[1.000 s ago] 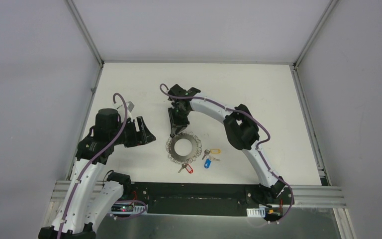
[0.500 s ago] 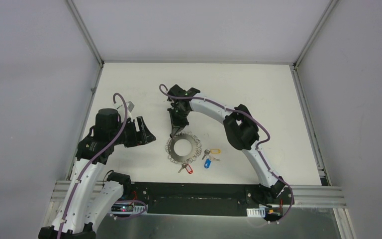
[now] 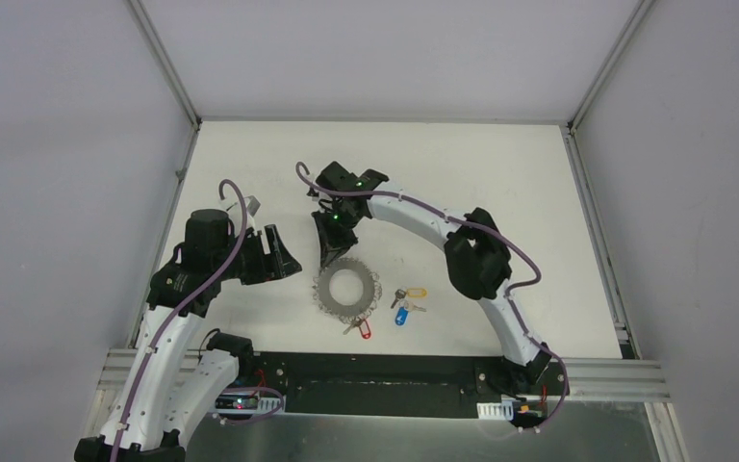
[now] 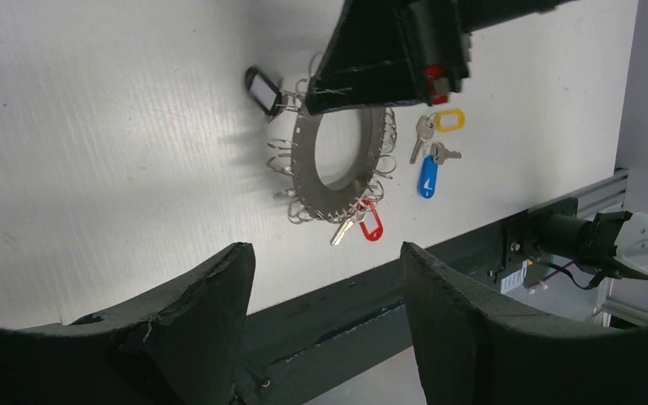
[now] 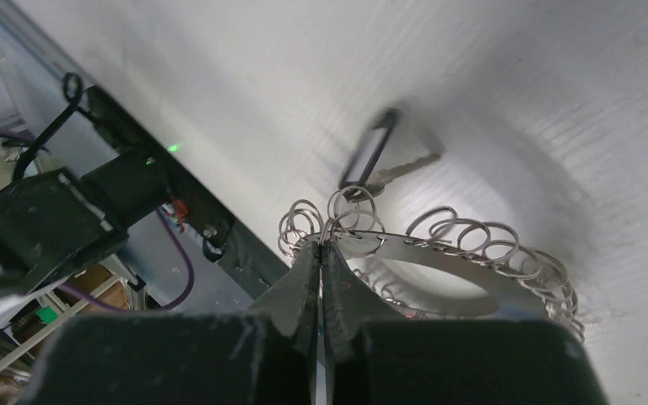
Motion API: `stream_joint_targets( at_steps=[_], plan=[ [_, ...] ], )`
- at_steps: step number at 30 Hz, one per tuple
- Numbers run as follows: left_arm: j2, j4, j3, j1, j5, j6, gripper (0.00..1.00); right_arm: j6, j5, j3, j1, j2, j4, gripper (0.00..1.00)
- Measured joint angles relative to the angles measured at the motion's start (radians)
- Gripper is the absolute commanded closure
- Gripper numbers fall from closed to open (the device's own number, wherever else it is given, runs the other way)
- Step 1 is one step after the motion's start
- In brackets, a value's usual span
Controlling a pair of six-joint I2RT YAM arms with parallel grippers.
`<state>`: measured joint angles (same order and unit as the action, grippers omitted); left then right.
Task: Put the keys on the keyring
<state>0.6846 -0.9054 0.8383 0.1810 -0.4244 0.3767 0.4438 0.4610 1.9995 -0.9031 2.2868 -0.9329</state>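
Note:
The keyring (image 3: 330, 294) is a flat metal disc with a round hole and several wire loops round its rim. My right gripper (image 3: 328, 260) is shut on a loop at its far-left rim (image 5: 321, 246), and the disc (image 5: 439, 261) hangs tilted from that edge. The keys lie loose on the table just right of the disc: the yellow-tagged key (image 3: 412, 293) and the blue-tagged key (image 3: 402, 314), both seen in the left wrist view too (image 4: 449, 121) (image 4: 427, 177). My left gripper (image 4: 327, 257) stands open and empty, left of the disc (image 4: 308, 160).
A red-tagged key (image 3: 363, 328) hangs from a loop at the disc's near rim. A black-tagged key (image 5: 369, 160) hangs from a loop beside my right fingertips. The black rail (image 4: 439, 253) marks the table's near edge.
My right gripper has closed on the disc's far-left rim and moved left. The disc has shifted a little left and tilted. The left arm has not moved.

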Motion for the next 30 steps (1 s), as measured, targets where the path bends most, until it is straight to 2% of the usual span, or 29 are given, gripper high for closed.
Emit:
stream_joint_targets(
  at_steps=[13,21,30],
  plan=[
    [-0.040,0.005,-0.003,0.000,0.000,0.000,0.34,-0.080,0.119,-0.175,-0.006,-0.325,0.082,1.00],
    [-0.056,0.015,-0.003,0.000,-0.003,-0.001,0.35,-0.112,0.186,-0.304,-0.006,-0.382,0.175,1.00],
    [-0.056,0.016,-0.004,0.000,-0.006,-0.001,0.35,-0.101,0.167,-0.334,-0.002,-0.383,0.200,1.00]
  ],
)
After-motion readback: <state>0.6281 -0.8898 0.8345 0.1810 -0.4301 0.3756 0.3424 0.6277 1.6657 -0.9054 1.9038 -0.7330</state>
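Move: The keyring is already pinched by a small loop at its far-left rim; its middle lies about 5 cm back, 5 cm right and 4 cm below the right fingertips. The black-tagged key is some 3 cm left, 1 cm ahead and 3 cm below them; the red tag about 12 cm back and 8 cm right, the blue one 9 cm back and 17 cm right, both 5 cm below. From the open left gripper the keyring's middle lies level, 10 cm right and 15 cm below. The keyring is hoisted by its loop in the right gripper's shut fingers, which keep their hold: quickly up about 11 cm, drawing back nearly 5 cm and slightly right, then settling a centimetre or two lower. The wrist rolls some 20 degrees, its left side rising, with a slight counter-clockwise turn. ##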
